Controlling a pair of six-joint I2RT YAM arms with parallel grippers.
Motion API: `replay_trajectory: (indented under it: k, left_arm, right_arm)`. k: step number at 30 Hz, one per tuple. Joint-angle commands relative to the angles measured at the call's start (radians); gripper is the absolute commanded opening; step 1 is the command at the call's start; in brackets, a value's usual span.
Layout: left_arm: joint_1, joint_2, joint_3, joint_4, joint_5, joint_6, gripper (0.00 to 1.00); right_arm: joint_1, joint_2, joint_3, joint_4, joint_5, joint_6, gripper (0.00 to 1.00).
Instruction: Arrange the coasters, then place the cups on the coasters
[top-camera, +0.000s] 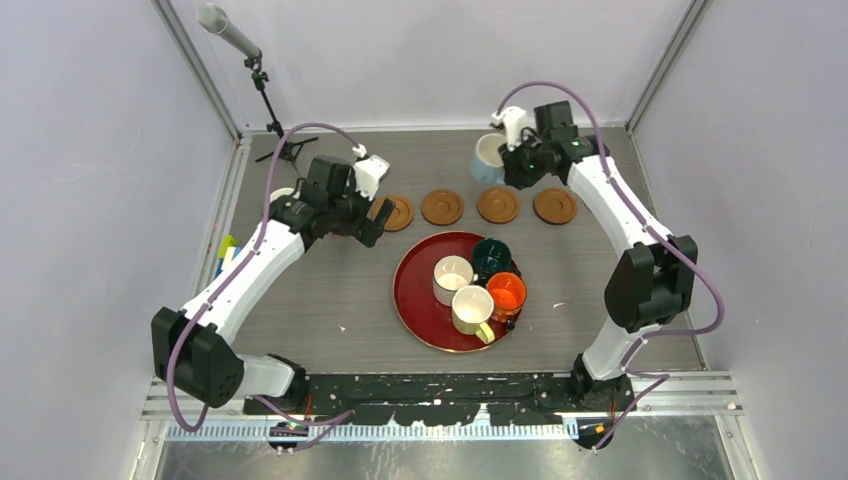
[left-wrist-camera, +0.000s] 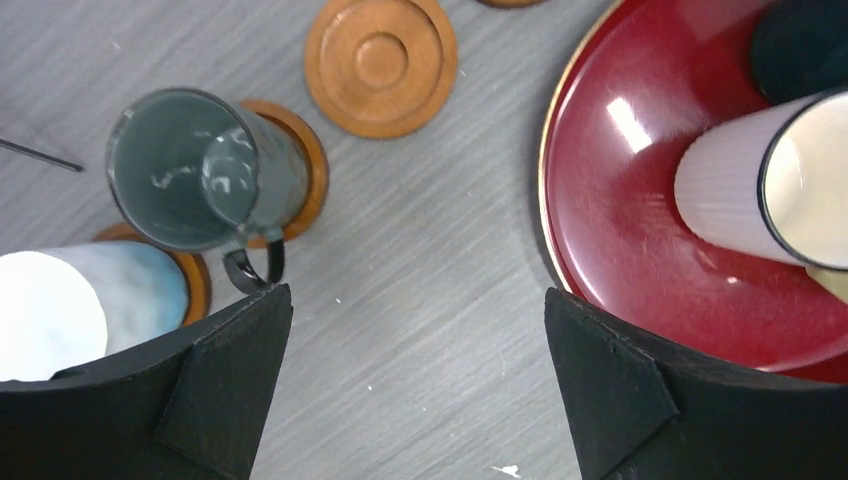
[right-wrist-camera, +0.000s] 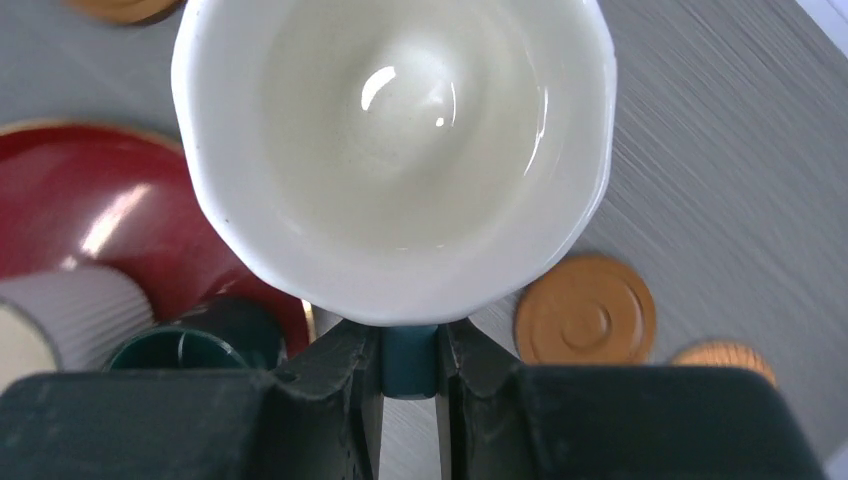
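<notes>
My right gripper (top-camera: 507, 162) (right-wrist-camera: 408, 345) is shut on the blue handle of a light blue cup (top-camera: 487, 158) with a white inside (right-wrist-camera: 395, 150), held up behind the row of coasters. Empty brown coasters (top-camera: 441, 207) (top-camera: 497, 205) (top-camera: 554, 206) lie in a line. My left gripper (top-camera: 365, 225) (left-wrist-camera: 415, 300) is open over bare table, empty. Beside it a grey-green cup (left-wrist-camera: 200, 170) and a white cup (left-wrist-camera: 60, 310) each stand on a coaster, next to an empty coaster (left-wrist-camera: 380, 65).
The dark red round tray (top-camera: 415, 300) (left-wrist-camera: 640, 200) holds a cream cup (top-camera: 452, 275), a dark teal cup (top-camera: 491, 255), an orange cup (top-camera: 506, 292) and a pale yellow cup (top-camera: 472, 308). A microphone stand (top-camera: 265, 95) stands at the back left. Walls enclose the table.
</notes>
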Motion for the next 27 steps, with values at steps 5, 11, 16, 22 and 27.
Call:
replay_trajectory:
  k: [5, 11, 16, 22, 27]
  left_arm:
    - [0.011, 0.044, 0.095, 0.084, -0.023, -0.012, 1.00]
    - [0.012, 0.061, 0.114, 0.081, -0.030, -0.006, 1.00]
    - [0.020, 0.055, 0.108, 0.092, -0.039, -0.016, 1.00]
    - [0.024, 0.033, 0.084, 0.089, -0.036, -0.015, 1.00]
    - [0.029, 0.029, 0.079, 0.083, -0.035, -0.014, 1.00]
  right_arm:
    - [-0.148, -0.174, -0.045, 0.171, 0.461, 0.443, 0.01]
    - [-0.280, -0.188, -0.085, 0.142, 0.512, 0.571, 0.01]
    - [-0.374, -0.159, -0.085, 0.126, 0.499, 0.582, 0.01]
    - [-0.452, -0.095, -0.073, 0.126, 0.465, 0.592, 0.00]
    - [-0.479, -0.031, -0.059, 0.140, 0.452, 0.569, 0.00]
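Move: The right hand already holds the white-and-blue cup by its handle. The woven coaster at the right end of the row lies about 25 cm to its right, 4 cm ahead and 17 cm below. Next in the row, a plain coaster sits about 13 cm right and 2 cm ahead of the hand; another is 1 cm left and 2 cm ahead. From the left hand, the woven coaster is about 57 cm right, 14 cm ahead and 17 cm down. Keeping the handle pinched between its fingers, the right hand sweeps the cup some 26 cm to the right above the coaster row, towards the woven end coaster, turning clockwise nearly 70 degrees. It slows and begins to sink in the last stretch. The left hand, open and empty, eases forward about 3 cm and slightly up. ##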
